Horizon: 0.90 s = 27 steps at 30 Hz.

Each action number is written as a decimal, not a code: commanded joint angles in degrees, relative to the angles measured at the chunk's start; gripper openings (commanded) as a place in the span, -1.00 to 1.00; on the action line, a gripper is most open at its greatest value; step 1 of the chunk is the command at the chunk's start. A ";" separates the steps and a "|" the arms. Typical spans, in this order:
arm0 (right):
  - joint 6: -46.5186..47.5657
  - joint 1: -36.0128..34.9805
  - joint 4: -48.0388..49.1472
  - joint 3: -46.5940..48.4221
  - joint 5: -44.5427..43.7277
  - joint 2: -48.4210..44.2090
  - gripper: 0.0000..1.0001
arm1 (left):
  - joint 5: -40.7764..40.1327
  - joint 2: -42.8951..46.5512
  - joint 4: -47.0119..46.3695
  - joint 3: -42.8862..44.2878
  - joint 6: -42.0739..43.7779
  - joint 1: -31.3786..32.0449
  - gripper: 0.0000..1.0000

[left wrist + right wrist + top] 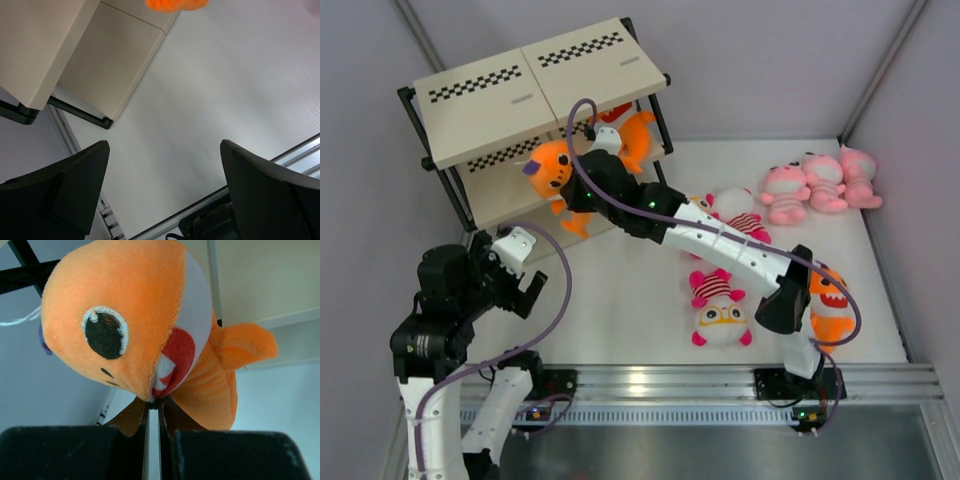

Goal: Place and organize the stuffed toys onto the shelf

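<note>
The shelf (480, 105) stands at the back left, with one orange toy (636, 135) lying on its middle tier. My right gripper (577, 190) is shut on a second orange toy (550, 168) and holds it in the air at the front of that tier. In the right wrist view the jaws (159, 405) pinch this toy (130, 320) at its mouth. My left gripper (527, 290) is open and empty, held high near the shelf's left foot; its view shows the shelf boards (110, 65). A third orange toy (831, 300) lies by the right arm's base.
Three pale pink toys (823, 182) lie in a row at the back right. Two magenta-striped toys lie on the table, one (722, 310) at the front centre and one (742, 212) partly under the right arm. Grey walls enclose the table.
</note>
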<state>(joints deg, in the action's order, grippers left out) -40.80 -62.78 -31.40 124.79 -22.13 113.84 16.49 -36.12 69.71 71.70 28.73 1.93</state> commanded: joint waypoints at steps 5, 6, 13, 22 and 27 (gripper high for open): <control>-1.39 1.79 11.87 6.16 -0.02 4.54 -1.00 | 1.79 0.61 -0.89 0.89 -0.16 0.18 0.98; -1.30 1.87 14.50 6.60 -0.63 5.50 -1.00 | 1.88 0.52 -0.81 1.24 -0.25 0.26 0.97; -3.67 3.19 20.31 8.80 -3.71 11.05 -0.66 | 0.82 0.26 -0.81 1.77 0.01 0.44 0.97; -2.01 4.25 27.96 10.47 -5.64 14.04 0.08 | 1.70 0.26 -0.81 0.81 -0.34 0.53 0.98; 0.71 4.42 28.33 10.12 -5.47 12.46 0.14 | 0.74 0.35 -0.81 0.90 -0.08 0.53 0.98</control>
<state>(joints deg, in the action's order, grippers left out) -42.41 -58.92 -7.44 132.14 -26.50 128.11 17.08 -36.10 69.71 72.01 28.64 2.31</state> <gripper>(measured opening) 0.568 0.987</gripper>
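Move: The right gripper already holds the orange shark toy just outside the shelf. Its place on the middle board is roughly 12 cm ahead, 8 cm to the left and 4 cm below the gripper. The shark already on the shelf is some 19 cm ahead, 13 cm to the right and 3 cm lower. The upper board's front edge is about 3 cm ahead, straight in line and 14 cm above. From the left gripper that same place is about 25 cm straight ahead, about level. Push the right gripper forward and to the left, about 9 cm forward and 5 cm left at nearly constant height, carrying the shark toy in between the upper and middle boards. Roll the wrist some 15 degrees, its left side rising, and tip the fingers slightly up. A third of the way in, start opening the fingers to a little over half while still going forward, and let go of the toy. ##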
